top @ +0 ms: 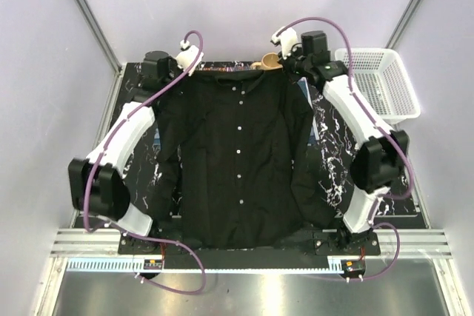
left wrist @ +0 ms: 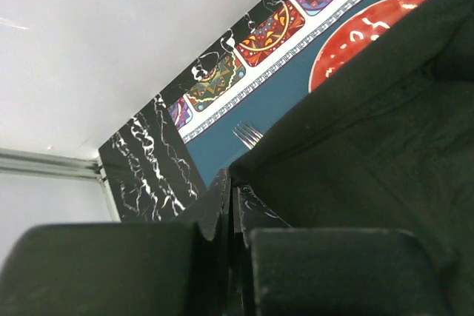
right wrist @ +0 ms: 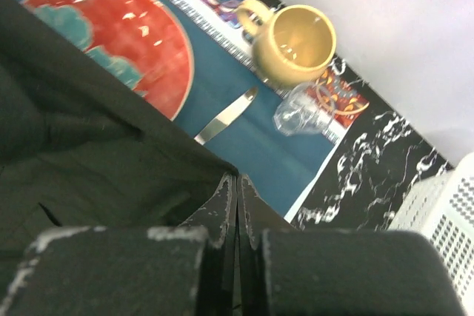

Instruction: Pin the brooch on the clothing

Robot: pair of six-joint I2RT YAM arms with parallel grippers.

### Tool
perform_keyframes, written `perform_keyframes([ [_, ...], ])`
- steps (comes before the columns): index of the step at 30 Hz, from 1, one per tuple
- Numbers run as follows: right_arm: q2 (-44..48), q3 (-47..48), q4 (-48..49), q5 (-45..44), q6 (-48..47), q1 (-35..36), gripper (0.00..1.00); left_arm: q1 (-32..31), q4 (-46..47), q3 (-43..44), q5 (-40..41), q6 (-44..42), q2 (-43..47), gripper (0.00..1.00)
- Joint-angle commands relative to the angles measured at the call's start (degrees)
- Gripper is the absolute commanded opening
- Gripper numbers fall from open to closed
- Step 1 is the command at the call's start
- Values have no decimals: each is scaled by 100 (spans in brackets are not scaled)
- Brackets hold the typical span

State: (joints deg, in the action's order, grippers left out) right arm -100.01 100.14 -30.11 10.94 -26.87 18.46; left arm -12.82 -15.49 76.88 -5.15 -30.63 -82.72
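Note:
The clothing [top: 237, 153], a black button-up shirt with a row of white buttons, is held spread front-up above the table. My left gripper [top: 184, 73] is at its far left shoulder and my right gripper [top: 298, 72] at its far right shoulder. In the left wrist view the left gripper [left wrist: 232, 181] is shut, with a corner of the black cloth [left wrist: 370, 146] drawn up to its tips. In the right wrist view the right gripper [right wrist: 237, 180] is shut too, the shirt's edge [right wrist: 89, 168] meeting its tips. The brooch is out of view.
Under the shirt lies a blue placemat [right wrist: 244, 146] set with a red plate [right wrist: 126, 35], a knife [right wrist: 226, 116] and a fork [left wrist: 248, 135]. A yellow mug [right wrist: 292, 42] and a small clear glassy object [right wrist: 300, 116] stand at the back. A white basket [top: 378, 83] sits at the back right.

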Motion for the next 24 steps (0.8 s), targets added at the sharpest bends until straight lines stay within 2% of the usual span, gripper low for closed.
perform_keyframes([
  [1,-1141,900,1007,-672,-283,-255,0,139,1109,748,154,-268,-1165,0],
  [2,-1683,1285,998,-672,-301,-272,0,148,1109,889,163,-268,-1725,0],
  [5,-2627,2032,928,-742,-354,-316,0,157,1135,1547,268,-224,-2657,0],
  [6,-2838,2245,884,-786,-336,-317,0,157,1135,1688,312,-198,-2836,0],
  [7,-3197,2656,832,-812,-275,-334,6,166,1153,1820,365,-171,-3038,0],
  [10,-3804,3604,612,-1023,-12,-422,7,192,1101,2356,461,13,-3583,0],
  [13,-4297,4738,86,-1357,121,-527,47,227,725,3138,636,207,-4032,12],
  [14,-4343,4917,14,-1514,173,-554,75,236,670,3462,760,311,-4120,35],
  [15,-4352,5049,-56,-1533,226,-589,81,271,626,3596,900,382,-4199,41],
  [17,-4125,5104,-214,-1490,279,-677,87,359,345,3929,1094,627,-4209,47],
  [18,-3993,5008,-258,-1437,340,-703,88,463,275,3966,1147,742,-4183,54],
  [19,-3670,4746,-398,-1358,349,-729,88,543,161,3966,1043,856,-3982,55],
  [21,-3299,4367,-600,-955,288,-756,88,762,142,3581,614,1103,-3613,57],
  [22,-2932,3974,-906,-736,244,-765,88,824,168,3362,-85,1077,-3402,57],
  [24,-2631,3620,-1268,55,122,-782,89,843,186,2720,-494,674,-2796,63],
])
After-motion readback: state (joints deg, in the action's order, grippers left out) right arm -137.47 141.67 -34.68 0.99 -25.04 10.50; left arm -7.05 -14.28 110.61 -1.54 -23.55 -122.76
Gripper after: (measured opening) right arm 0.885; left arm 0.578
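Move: Both hands still pinch the black shirt's shoulders, some 26 cm above the table. From the left hand the mat's middle lies about 12 cm ahead and 18 to the right, with the fork some 11 cm straight ahead. From the right hand the mat's middle is roughly 9 cm ahead and 19 to the left; the mug stands about 21 cm ahead, 2 left, the glass 19 ahead, 4 right. Keeping the shoulders pinched, both hands swing the shirt fast forward over the mat, some 17 cm out and 14 cm down, then spread their fingers, the right's nearly fully, the left's just over half. The right lets go; both lift 6 to 8 cm and part, the right about 6 cm rightward turning clockwise, the left some 5 cm leftward turning counter-clockwise, its finger still touching the cloth. ##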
